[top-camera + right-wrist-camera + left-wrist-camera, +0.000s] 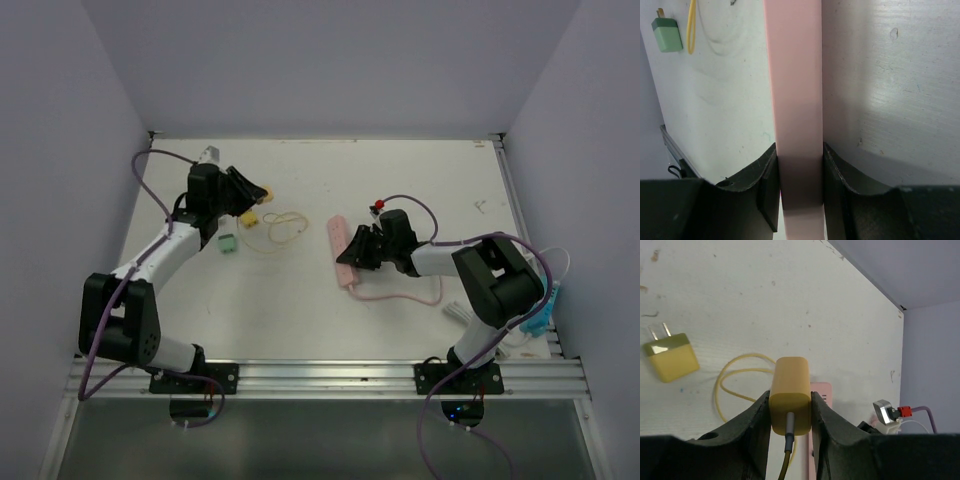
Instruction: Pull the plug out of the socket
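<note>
A yellow plug [790,395] with a grey-tipped yellow cable [735,375] sits between the fingers of my left gripper [790,401], which is shut on it. In the top view this gripper [250,192] hovers at the table's left rear, well apart from the pink socket strip [342,255]. My right gripper [354,250] is shut on that strip; the wrist view shows the strip [795,75] clamped between the fingers of the gripper [800,165]. The held plug's prongs are hidden.
A second yellow plug [671,356] lies on the table with its prongs showing. A green plug [228,243] rests beside the coiled yellow cable [282,231]. The red-and-metal part near the strip is my right wrist camera with its cable plug. Blue and white items [540,312] lie at the right edge.
</note>
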Robot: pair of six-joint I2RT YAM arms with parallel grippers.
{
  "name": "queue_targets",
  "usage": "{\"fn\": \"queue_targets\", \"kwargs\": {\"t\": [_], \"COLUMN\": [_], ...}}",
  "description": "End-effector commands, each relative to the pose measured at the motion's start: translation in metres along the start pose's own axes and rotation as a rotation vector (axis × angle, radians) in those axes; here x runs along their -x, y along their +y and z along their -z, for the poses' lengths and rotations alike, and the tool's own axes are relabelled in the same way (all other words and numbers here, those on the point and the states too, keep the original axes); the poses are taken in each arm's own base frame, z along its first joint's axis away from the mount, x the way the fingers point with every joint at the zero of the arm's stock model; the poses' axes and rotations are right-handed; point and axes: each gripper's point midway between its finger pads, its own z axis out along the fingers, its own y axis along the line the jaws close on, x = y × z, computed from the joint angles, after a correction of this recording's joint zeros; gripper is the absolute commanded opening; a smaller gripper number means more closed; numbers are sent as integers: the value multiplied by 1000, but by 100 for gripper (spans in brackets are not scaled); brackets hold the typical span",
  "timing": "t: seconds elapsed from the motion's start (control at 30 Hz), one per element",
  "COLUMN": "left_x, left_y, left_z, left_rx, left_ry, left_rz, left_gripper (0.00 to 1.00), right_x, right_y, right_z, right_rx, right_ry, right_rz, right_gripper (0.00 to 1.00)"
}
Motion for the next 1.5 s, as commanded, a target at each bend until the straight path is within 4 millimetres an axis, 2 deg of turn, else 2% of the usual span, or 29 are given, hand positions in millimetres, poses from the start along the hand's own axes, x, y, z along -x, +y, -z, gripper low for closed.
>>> {"fn": "queue_targets", "kwargs": {"t": [0.0,0.07,0.17,0.2,0.4,0.47,0.57,0.67,0.7,0.77,0.87,0.9,1.0,1.17,1.3,1.47], "left_x": [15,7,-15,-28,-67,-74,-87,-91,-92,-91,-87,-85,-79,-65,-38,7], "left_y": [30,39,54,64,82,83,86,93,95,101,111,111,111,102,84,67], "left_z": [17,17,13,13,7,5,4,3,3,4,7,8,14,32,53,90], "left_rx": [95,102,102,115,68,49,21,39,48,87,154,164,187,210,241,301], "left_ry": [-37,2,70,99,190,206,237,243,244,237,224,219,201,172,121,-32], "left_rz": [-90,-104,-104,-96,-41,-30,-11,-1,-1,-5,-17,-21,-39,-83,-151,-273], "left_gripper": [0,0,0,0,2,2,8,17,24,32,57,70,86,99,100,100], "right_x": [-102,-101,-100,-101,-101,-102,-102,-102,-102,-102,-102,-102,-102,-99,-96,-86], "right_y": [-144,-144,-143,-143,-142,-142,-141,-141,-140,-140,-140,-140,-140,-138,-134,-126], "right_z": [38,38,37,37,37,37,37,37,37,38,38,38,38,39,42,49], "right_rx": [-575,-570,-565,-565,-557,-555,-552,-548,-547,-547,-546,-546,-546,-543,-537,-541], "right_ry": [261,261,260,260,263,264,264,266,265,265,263,263,263,257,243,227], "right_rz": [-132,-133,-127,-127,-126,-126,-127,-124,-124,-124,-123,-123,-123,-119,-114,-86], "right_gripper": [0,0,0,0,0,0,0,0,0,0,0,0,0,0,0,0]}}
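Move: The left gripper already holds the orange plug in the air. Its set-down place is bare table about 8 cm back, 1 cm to the right and 16 cm below. Around it, at table height, the yellow plug lies some 2 cm ahead and 2 cm left of the gripper, the green plug 6 cm back and 8 cm left, and the cable loop 2 cm back and 9 cm right. From the right gripper, the place is about 26 cm left, 2 cm ahead and level. Bring the left gripper, plug still pinched, briefly left, then down about 13 cm and back 8 cm to the bare table in front of the yellow plug, tipping the fingers some 15 degrees more downward. Open wide to let go of the plug, then rise about 9 cm, drifting left away from it. ##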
